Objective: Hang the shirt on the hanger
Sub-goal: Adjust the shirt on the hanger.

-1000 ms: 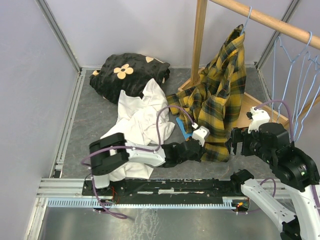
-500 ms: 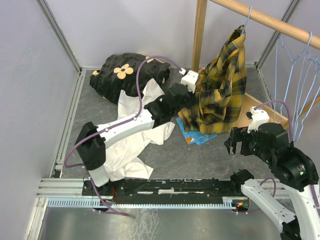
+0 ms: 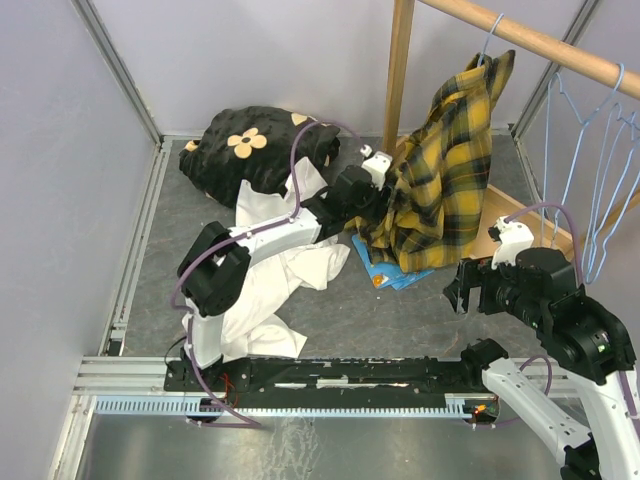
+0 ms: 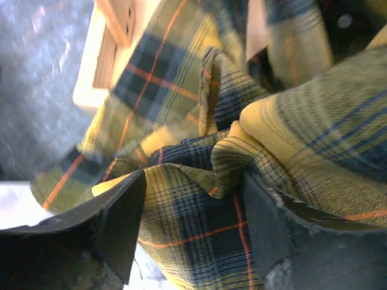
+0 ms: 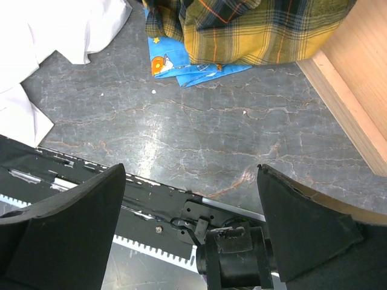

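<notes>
The yellow-and-black plaid shirt (image 3: 445,170) hangs from a pale-blue hanger (image 3: 490,35) whose hook sits on the wooden rail (image 3: 540,42); only the hook shows. The shirt's lower part is bunched near the rack's base. My left gripper (image 3: 375,195) is at the shirt's lower left edge. In the left wrist view its jaws (image 4: 193,199) stand apart, with a loose plaid fold (image 4: 181,223) lying between them. My right gripper (image 3: 462,285) hovers over the floor to the shirt's lower right, open and empty (image 5: 190,175). The shirt's hem (image 5: 254,30) shows at the top of the right wrist view.
A white garment (image 3: 275,250) and a black cloth with cream flowers (image 3: 250,145) lie to the left. A blue printed cloth (image 3: 385,265) sits under the shirt's hem. The wooden rack's post (image 3: 398,70) and base (image 5: 357,109) stand behind. Spare hangers (image 3: 600,150) hang at the right.
My left arm carried the shirt's hem from the near table back toward the rack, bunching the cloth there. Its jaws have come apart. The right arm barely moved.
</notes>
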Available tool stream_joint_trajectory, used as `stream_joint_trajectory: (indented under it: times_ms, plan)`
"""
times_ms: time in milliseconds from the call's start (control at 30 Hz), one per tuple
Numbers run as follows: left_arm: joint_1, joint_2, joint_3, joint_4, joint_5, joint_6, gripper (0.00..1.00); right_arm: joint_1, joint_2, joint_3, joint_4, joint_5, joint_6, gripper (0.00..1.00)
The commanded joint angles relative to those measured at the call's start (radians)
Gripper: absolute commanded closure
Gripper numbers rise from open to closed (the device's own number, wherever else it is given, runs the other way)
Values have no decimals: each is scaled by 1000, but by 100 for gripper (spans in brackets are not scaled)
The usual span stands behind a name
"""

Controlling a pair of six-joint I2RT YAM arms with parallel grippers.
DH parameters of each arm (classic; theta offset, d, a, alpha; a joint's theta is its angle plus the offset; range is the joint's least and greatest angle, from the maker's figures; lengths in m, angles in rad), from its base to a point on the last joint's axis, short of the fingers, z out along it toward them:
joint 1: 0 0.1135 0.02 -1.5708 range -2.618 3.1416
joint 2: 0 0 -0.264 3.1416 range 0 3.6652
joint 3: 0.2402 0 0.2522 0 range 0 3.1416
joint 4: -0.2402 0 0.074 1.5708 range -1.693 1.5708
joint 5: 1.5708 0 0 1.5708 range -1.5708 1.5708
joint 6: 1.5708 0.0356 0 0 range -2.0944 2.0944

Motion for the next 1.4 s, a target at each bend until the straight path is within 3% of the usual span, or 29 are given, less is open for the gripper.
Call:
stream_joint_trajectory:
  times_ms: [0, 200, 633, 733, 900, 1000, 1367]
  plan:
    - [-4, -193, -75, 33, 4, -56, 21, -4, 22, 26, 34, -60, -47, 3]
    - [4, -425, -150, -38, -53, -48, 12, -3, 78, 64, 86, -118, -75, 3]
    - [103, -873, -385, -319, -198, -77, 11, 13, 270, 215, 93, -275, -168, 6]
    - [130, -978, -447, -394, -234, -95, 10, 96, 316, 257, 100, -238, -161, 7]
    - [154, -1114, -515, -525, -284, -143, 10, 470, 464, 301, 141, 20, -125, 8]
    - [155, -1192, -526, -599, -336, -180, 11, 604, 589, 353, 174, 53, -190, 7]
    - [153, -1501, -534, -758, -340, -183, 12, 630, 1148, 563, 188, -21, -557, 1]
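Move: The left fingers, already partly open, are at the shirt's lower left folds. The shirt's middle lies some 10 cm to this hand's right and 3 cm farther out, roughly level in height. The blue cloth is about 16 cm back, 3 cm right and 16 cm below; the white cloth about 13 cm back and 23 cm left, equally low. From the right hand the shirt's middle is about 25 cm ahead, 3 cm left and a little lower. Up and then left and back goes the left hand: its fingers open fully and come free of the shirt, it rises about 18 cm, then swings some 35 cm away over the white cloth. The wide-open right hand sweeps left past the blue cloth, turning counter-clockwise and finally sinking, to come above the shirt's near left corner without closing. ##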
